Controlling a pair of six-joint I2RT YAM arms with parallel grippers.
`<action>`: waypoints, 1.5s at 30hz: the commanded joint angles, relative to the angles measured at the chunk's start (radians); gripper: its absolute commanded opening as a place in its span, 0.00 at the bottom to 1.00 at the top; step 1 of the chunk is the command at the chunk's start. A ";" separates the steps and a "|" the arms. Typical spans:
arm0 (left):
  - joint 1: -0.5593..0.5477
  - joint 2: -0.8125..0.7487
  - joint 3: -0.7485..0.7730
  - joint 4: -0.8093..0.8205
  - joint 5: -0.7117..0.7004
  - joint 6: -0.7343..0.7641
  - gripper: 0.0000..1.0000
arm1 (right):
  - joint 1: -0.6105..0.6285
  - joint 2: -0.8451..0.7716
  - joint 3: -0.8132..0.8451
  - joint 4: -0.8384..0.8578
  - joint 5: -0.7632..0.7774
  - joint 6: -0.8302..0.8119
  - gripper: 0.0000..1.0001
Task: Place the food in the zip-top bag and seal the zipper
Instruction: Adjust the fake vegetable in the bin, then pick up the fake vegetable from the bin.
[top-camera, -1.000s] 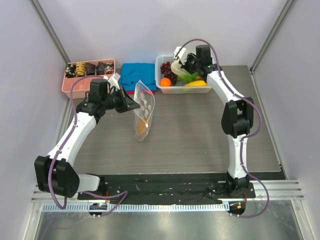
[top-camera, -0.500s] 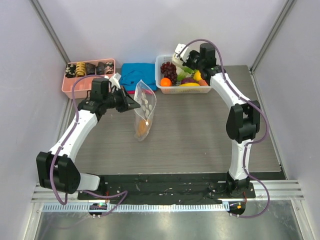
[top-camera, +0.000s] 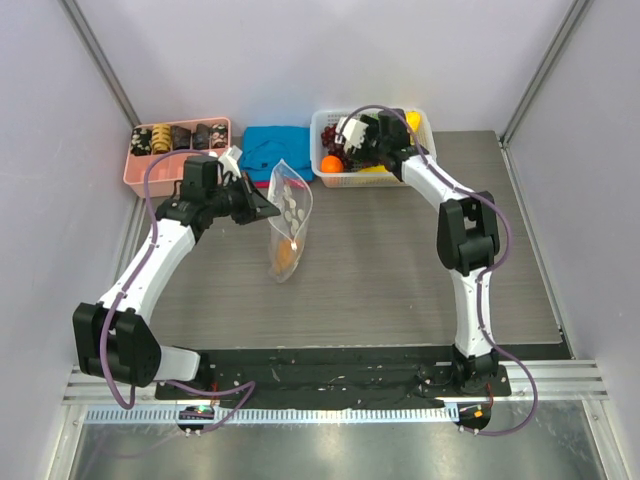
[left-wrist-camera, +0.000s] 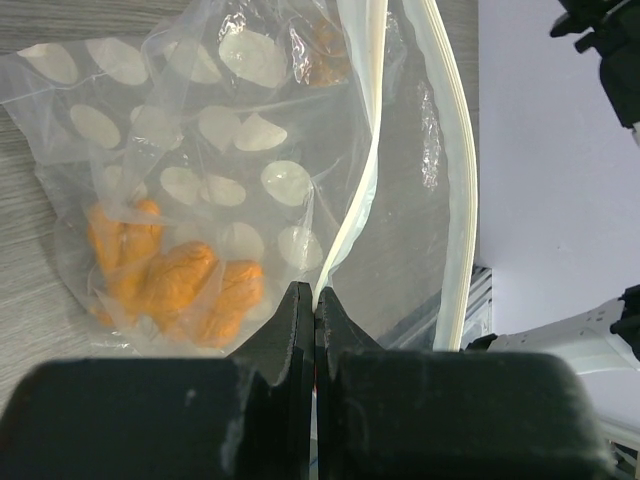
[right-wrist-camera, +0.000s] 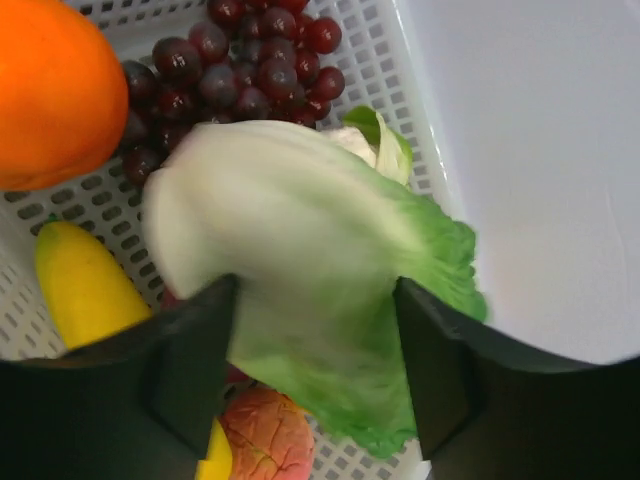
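The zip-top bag (top-camera: 288, 215) hangs upright over the table, mouth held up, with an orange knobbly piece (left-wrist-camera: 170, 285) in its bottom. My left gripper (left-wrist-camera: 316, 300) is shut on the near zipper (left-wrist-camera: 360, 200) strip; the far strip bows away, so the mouth gapes. My right gripper (right-wrist-camera: 315, 340) hovers over the white basket (top-camera: 400, 180), open, one finger on each side of the green lettuce (right-wrist-camera: 300, 230). In the basket around it lie an orange fruit (right-wrist-camera: 50, 95), dark grapes (right-wrist-camera: 240, 70), a yellow piece (right-wrist-camera: 85, 290) and a reddish piece (right-wrist-camera: 265, 435).
A pink tray (top-camera: 180, 150) of dark snack pieces stands at the back left. A blue cloth (top-camera: 275, 148) lies between it and the basket. Slanted side walls close in the table on both sides.
My right arm has come down a little over the basket and its jaws have opened wide around the lettuce. The left arm and the bag have stayed put.
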 joint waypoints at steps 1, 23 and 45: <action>0.006 -0.009 0.045 -0.009 -0.005 0.028 0.00 | 0.005 -0.010 0.102 0.002 0.018 0.166 0.82; 0.005 0.017 0.055 0.008 0.029 0.002 0.00 | -0.267 -0.085 0.123 0.039 -0.252 1.670 1.00; 0.005 0.030 0.045 0.016 0.030 -0.007 0.00 | -0.123 0.171 0.488 -0.340 0.161 1.606 1.00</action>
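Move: The fake vegetable is still at the right fingertips, its middle about 3 cm ahead, 2 cm left and 3 cm below the hand. Roughly 10 cm below the hand lie the grapes, 3 cm ahead and 9 cm left, the orange, 3 cm back and 10 cm left, and the yellow banana, 4 cm back and 2 cm right. From the left hand the vegetable is about 30 cm ahead and 21 cm right. The right fingers let go of the fake vegetable, spreading wide after a dip of about 1 cm. The hand then backs off up and right, some 10 cm sideways, rolling about 95 degrees clockwise as seen looking along the fingers, and swings back left about 7 cm to finish open above the vegetable, easing slightly forward and down. The left hand stays put, still pinching the bag's mouth. ##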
